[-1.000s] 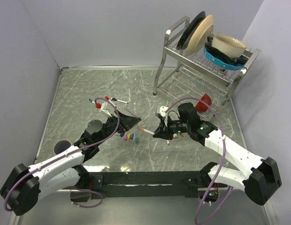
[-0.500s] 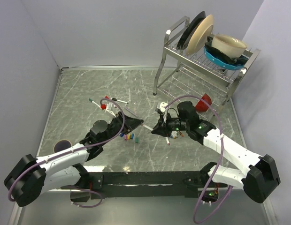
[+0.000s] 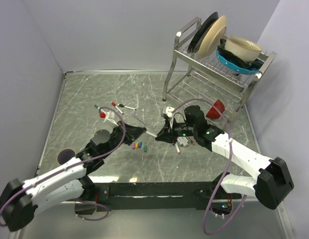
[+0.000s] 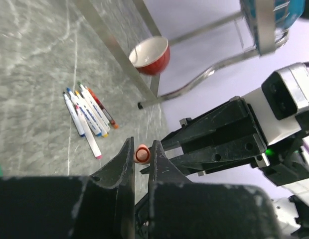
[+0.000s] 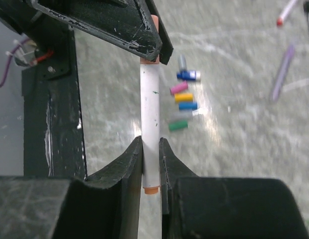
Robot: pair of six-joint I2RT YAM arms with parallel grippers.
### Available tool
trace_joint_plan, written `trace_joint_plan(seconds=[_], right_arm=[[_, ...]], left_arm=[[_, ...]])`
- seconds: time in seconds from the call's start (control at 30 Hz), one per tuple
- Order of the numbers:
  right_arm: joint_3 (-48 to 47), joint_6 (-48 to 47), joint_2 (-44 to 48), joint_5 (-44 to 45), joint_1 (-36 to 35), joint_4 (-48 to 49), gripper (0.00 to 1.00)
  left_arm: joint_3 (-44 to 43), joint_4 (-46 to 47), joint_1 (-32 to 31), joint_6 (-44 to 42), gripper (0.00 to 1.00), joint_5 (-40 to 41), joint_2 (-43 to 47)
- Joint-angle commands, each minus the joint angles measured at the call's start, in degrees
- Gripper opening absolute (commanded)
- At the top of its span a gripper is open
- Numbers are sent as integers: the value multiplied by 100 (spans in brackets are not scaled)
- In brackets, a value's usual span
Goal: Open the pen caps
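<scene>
My right gripper (image 5: 150, 149) is shut on the white barrel of a pen (image 5: 149, 99), held level above the table. An orange pen cap (image 4: 141, 154) sits on the pen's far end, and my left gripper (image 3: 142, 131) is shut on that cap. In the top view the two grippers meet tip to tip at mid-table, right gripper (image 3: 162, 137) on the right. Several loose pen caps (image 3: 138, 146) in pink, yellow, blue and green lie on the table just below them, the same loose caps (image 5: 184, 99) showing beside the barrel in the right wrist view.
Several uncapped pens (image 3: 183, 142) lie under my right arm, the same pens (image 4: 89, 112) showing in the left wrist view. More pens (image 3: 117, 107) lie at the back left. A red bowl (image 3: 217, 107) sits under the dish rack (image 3: 214, 64). A dark cup (image 3: 66, 156) stands near the left edge.
My left gripper has moved right to the pen's end and closed on its orange cap. My right gripper has shifted slightly left and back, still holding the pen.
</scene>
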State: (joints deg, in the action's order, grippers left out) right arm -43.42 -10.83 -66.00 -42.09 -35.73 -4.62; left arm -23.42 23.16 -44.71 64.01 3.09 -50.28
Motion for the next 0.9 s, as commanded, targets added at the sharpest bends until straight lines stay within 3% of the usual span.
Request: trace_joint_plan(seconds=[0.0, 0.17, 0.27, 0.5, 0.73, 0.87], right_arm=[[-114, -191, -168, 60, 57, -627, 0], [-149, -314, -291, 201, 57, -733, 0], [-149, -384, -378, 358, 48, -751, 0], [-325, -236, -704, 1457, 504, -979, 0], [-413, 177, -1090, 2151, 1085, -1243, 4], [-553, 345, -1529, 2126, 1374, -1524, 2]], left_arm=[[-190, -1127, 831, -126, 1, 1827, 1019], [13, -1674, 1788, -38, 1, 1291, 1530], [153, -1832, 2027, -46, 1, 984, 1487], [92, -3194, 2089, 85, 1, 632, 408], [575, -2905, 2089, 59, 7, 403, 229], [646, -2808, 2089, -20, 9, 376, 142]])
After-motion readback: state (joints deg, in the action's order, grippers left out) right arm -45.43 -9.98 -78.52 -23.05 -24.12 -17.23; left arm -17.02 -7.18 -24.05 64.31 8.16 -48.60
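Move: The two hands share the orange-capped marker: the left fingers are on its cap, the right on its body. The grey cap that ends the row of loose caps lies about 10 cm left, 3 cm ahead and 21 cm below the left hand; the row's green cap is straight below that hand, and the purple marker 16 cm ahead and 4 cm left. From the right hand, the open pens centre some 12 cm right, 7 cm ahead and 16 cm down. The left hand, still pinching the orange cap, jerks about 14 cm to its left and some 5 cm forward off the marker held by the right, turning counter-clockwise, then drops steeply towards the grey end of the cap row, tipping its fingers down and easing back a little. The right hand keeps its grip on the marker body, gives a brief hitch to the left, then sinks about 10 cm while swinging right and forward towards the open pens, dipping its fingers and turning some 25 degrees clockwise. ##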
